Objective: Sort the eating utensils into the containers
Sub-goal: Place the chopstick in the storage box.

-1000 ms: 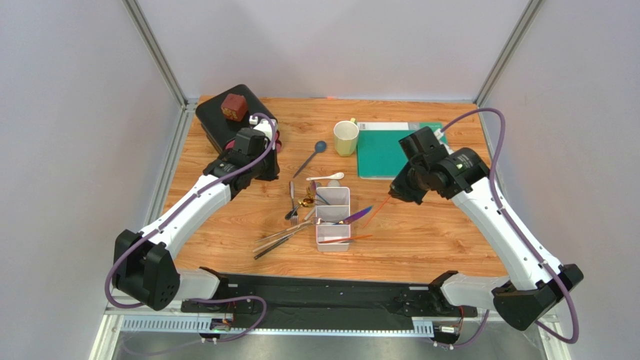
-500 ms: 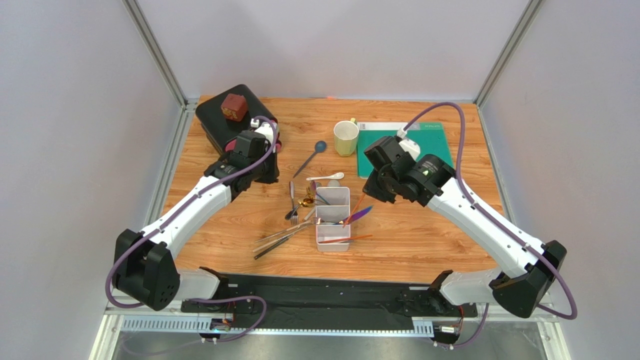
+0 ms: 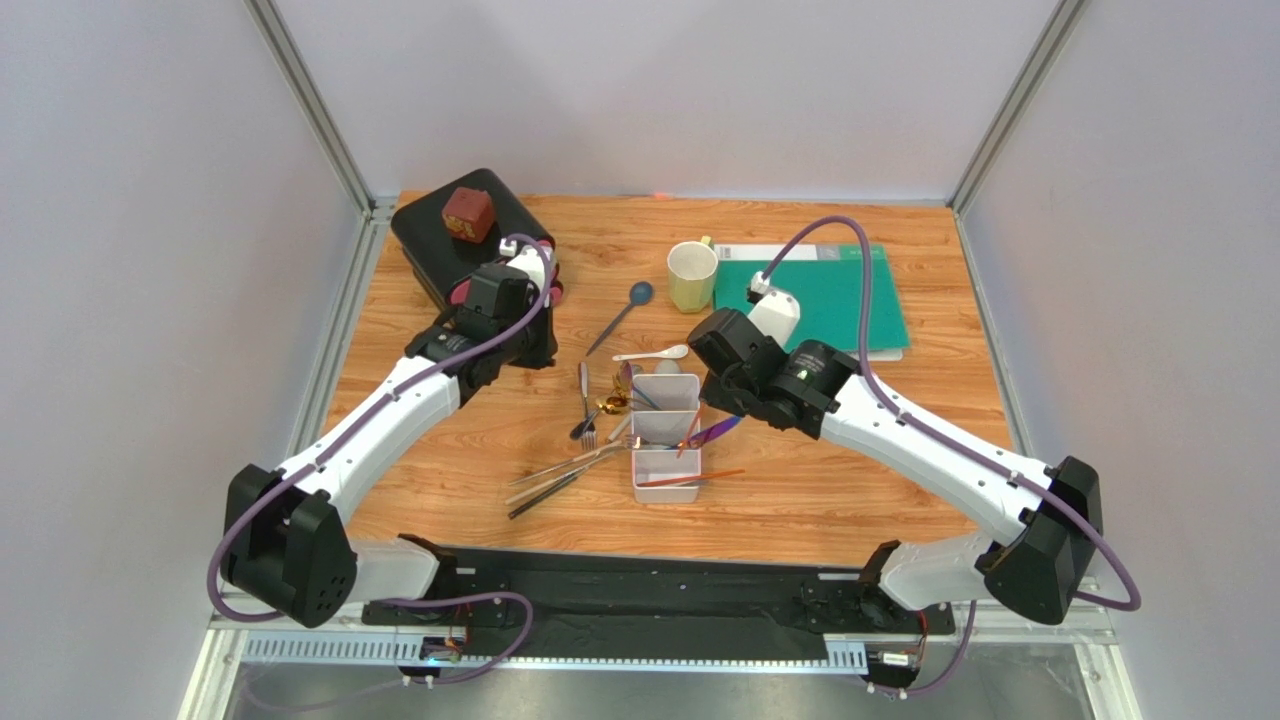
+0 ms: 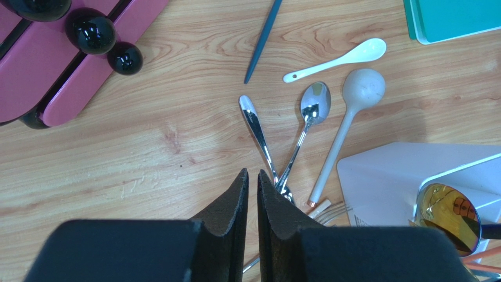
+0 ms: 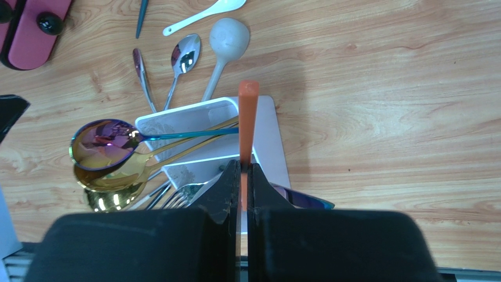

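Observation:
My right gripper (image 5: pixel 241 167) is shut on an orange chopstick (image 5: pixel 247 117) and hangs over the white divided tray (image 5: pixel 267 138), the stick pointing across it. In the tray's compartments rest an iridescent spoon (image 5: pixel 103 144) and a gold spoon (image 5: pixel 112 173), while a purple knife (image 3: pixel 718 429) leans over its right rim. A second orange stick (image 3: pixel 706 479) lies by the near end. My left gripper (image 4: pixel 253 174) hovers left of the tray, its jaws nearly together with nothing between. Beyond it lie silver spoons (image 4: pixel 311 106), a white spoon (image 4: pixel 341 59) and a blue spoon (image 4: pixel 264 35).
Forks and dark sticks (image 3: pixel 564 477) lie in a heap left of the tray (image 3: pixel 666 491). A black box with pink drawers (image 3: pixel 466 248) carrying a brown block stands at the back left. A pale mug (image 3: pixel 691 275) and a green board (image 3: pixel 812 297) sit at the back.
My right arm has swung left from beside the green board to above the tray, carrying the orange chopstick. The left arm has stayed where it was.

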Robot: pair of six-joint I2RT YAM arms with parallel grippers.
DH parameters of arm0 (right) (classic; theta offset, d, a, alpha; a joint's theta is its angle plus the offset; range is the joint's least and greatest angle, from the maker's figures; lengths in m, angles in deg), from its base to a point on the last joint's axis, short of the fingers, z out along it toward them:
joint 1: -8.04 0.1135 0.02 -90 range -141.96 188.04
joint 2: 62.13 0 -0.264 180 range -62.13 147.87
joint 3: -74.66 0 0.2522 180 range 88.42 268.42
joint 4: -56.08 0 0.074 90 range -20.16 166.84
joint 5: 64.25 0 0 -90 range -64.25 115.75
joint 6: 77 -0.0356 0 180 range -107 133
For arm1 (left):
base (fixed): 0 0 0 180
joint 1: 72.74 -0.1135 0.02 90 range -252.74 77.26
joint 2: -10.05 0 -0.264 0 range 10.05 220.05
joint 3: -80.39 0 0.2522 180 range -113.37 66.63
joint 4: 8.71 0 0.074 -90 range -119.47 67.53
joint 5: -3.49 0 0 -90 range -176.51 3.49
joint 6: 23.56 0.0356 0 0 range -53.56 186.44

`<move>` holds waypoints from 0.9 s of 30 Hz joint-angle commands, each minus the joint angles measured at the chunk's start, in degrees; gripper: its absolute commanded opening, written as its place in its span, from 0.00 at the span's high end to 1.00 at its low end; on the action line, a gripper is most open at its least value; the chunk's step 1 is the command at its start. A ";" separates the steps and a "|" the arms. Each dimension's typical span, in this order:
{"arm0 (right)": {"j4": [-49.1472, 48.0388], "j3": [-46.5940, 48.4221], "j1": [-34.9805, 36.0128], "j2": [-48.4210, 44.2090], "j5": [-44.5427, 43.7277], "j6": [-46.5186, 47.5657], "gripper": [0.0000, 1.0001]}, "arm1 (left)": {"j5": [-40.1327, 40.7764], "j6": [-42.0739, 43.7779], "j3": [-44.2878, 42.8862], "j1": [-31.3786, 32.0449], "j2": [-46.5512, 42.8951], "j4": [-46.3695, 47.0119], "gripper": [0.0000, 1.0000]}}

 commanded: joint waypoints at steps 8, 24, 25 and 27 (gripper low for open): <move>-5.34 -4.36 5.64 -1.89 -10.78 -5.61 1.00 | -0.38 1.33 2.45 -0.28 -2.83 3.62 0.84; -6.13 -9.81 14.60 -0.66 -19.48 -10.80 1.00 | -0.03 1.51 3.24 -0.28 -4.23 3.97 0.84; -5.52 -10.33 14.78 -0.75 -19.57 -11.85 1.00 | -0.03 1.51 3.24 -0.28 -4.23 4.06 0.85; -5.08 -11.04 15.05 -0.75 -19.84 -12.91 1.00 | -0.20 1.51 3.33 -0.28 -4.32 4.24 0.85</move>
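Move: The right hand already grips the orange chopstick. The box's nearest compartment, where its low end is heading, lies about 9 cm back, 6 cm left and 11 cm below. The purple knife sticks out roughly 4 cm back, 1 cm right and 6 cm down; another orange chopstick lies across the box about 11 cm back, 1 cm left. For the left hand, that compartment is some 16 cm back and 19 cm right. Down and back in about equal parts, some 5 cm in all and edging a little left, the right hand brings the gripped chopstick in towards the box's nearest compartment. It sinks first, draws back and left, then sinks again. Its fingers tilt up roughly 8 degrees towards level and stay shut on the chopstick. ##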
